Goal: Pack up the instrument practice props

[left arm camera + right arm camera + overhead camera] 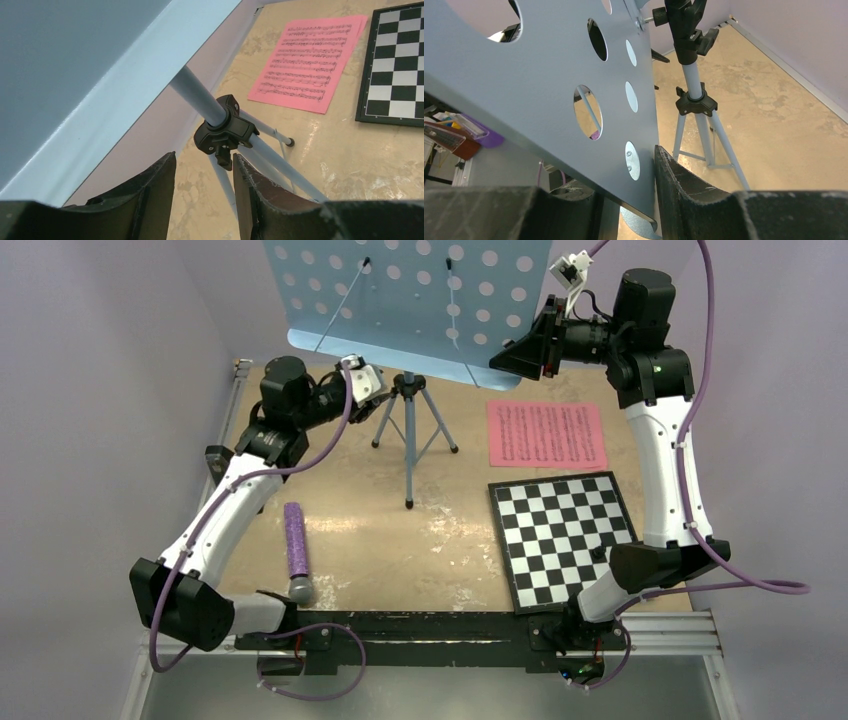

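The light-blue perforated music stand (400,300) stands at the back on its tripod legs (408,435). My left gripper (368,382) is open beside the pole. In the left wrist view its fingertips (204,165) sit just below the black pole clamp (225,132), whose knob hangs near the right finger, untouched. My right gripper (520,352) holds the stand's lower right corner. In the right wrist view the desk panel (549,75) runs between the jaws and touches the right finger (664,170). Pink sheet-music pages (546,434) lie flat on the table. No metronome is in view.
A black-and-white checkered board (563,535) lies at the front right, with a small dark piece (598,554) by my right arm. A purple microphone (296,550) lies at the front left. Walls close in the back and both sides.
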You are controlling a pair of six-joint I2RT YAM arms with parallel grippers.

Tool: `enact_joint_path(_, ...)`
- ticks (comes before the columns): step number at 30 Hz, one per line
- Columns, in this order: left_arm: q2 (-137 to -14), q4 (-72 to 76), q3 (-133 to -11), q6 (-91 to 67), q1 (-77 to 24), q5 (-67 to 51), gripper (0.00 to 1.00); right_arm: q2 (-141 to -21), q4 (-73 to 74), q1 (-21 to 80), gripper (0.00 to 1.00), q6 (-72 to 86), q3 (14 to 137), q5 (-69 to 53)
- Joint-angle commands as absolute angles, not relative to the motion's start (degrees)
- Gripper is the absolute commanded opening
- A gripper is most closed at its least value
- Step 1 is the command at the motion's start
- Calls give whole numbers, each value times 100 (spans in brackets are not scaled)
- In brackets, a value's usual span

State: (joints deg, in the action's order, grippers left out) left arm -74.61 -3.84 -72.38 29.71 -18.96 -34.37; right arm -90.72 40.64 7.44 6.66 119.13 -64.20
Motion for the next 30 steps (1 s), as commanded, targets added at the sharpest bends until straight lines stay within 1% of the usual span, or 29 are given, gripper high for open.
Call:
enact_joint_path(1,-7286,-209,-7157,2763,-1846,-3241,49,-8932,3929,723,34,677,11999,-6521)
enact_joint_path(7,-7385,-97,-7061,2017,-1847,-3515,47,-8917,3946,726,34,670,12006,-6503)
enact_joint_path(10,-7578,-96,-7231,1316,-1846,-3440,44,-8900,3967,729,34,653,11998,-6495)
enact_joint_path(15,-7765,448,-7232,173,-1846,-3418,38,-8844,4036,725,34,580,11963,-6462)
enact_joint_path(21,-7923,629,-7177,-835,-1846,-2769,31,-8788,4075,730,34,526,11896,-6451)
enact_joint_path(27,-7940,621,-7061,-1392,-1854,-2243,26,-8785,4083,730,34,519,11891,-6451)
enact_joint_path(30,-7911,528,-6951,-1694,-1856,-1960,22,-8789,4072,724,34,510,11900,-6449)
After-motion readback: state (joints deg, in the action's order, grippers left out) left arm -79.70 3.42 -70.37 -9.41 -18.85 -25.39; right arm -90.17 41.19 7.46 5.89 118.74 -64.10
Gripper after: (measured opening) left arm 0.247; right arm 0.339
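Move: The black collar and knob on the music stand's pole lie about 5 cm ahead of my left hand, 5 cm to its right and 3 cm below. The stand's tray lip crosses some 6 cm ahead, 5 cm right and roughly 10 cm above; the pink sheet music lies on the table about 13 cm ahead, 38 cm right and 30 cm down. From my right hand, at the tray's corner, the collar is some 18 cm left, 6 cm ahead and 12 cm below. I roll my left hand some 40 degrees counter-clockwise as seen from behind it, easing it down about 3 cm and then forward 2.5 cm beneath the tray lip to the stand's collar. Meanwhile its fingers narrow from half open to about a quarter, ending close against the collar. My right hand stays, its fingers still astride the tray's edge. ##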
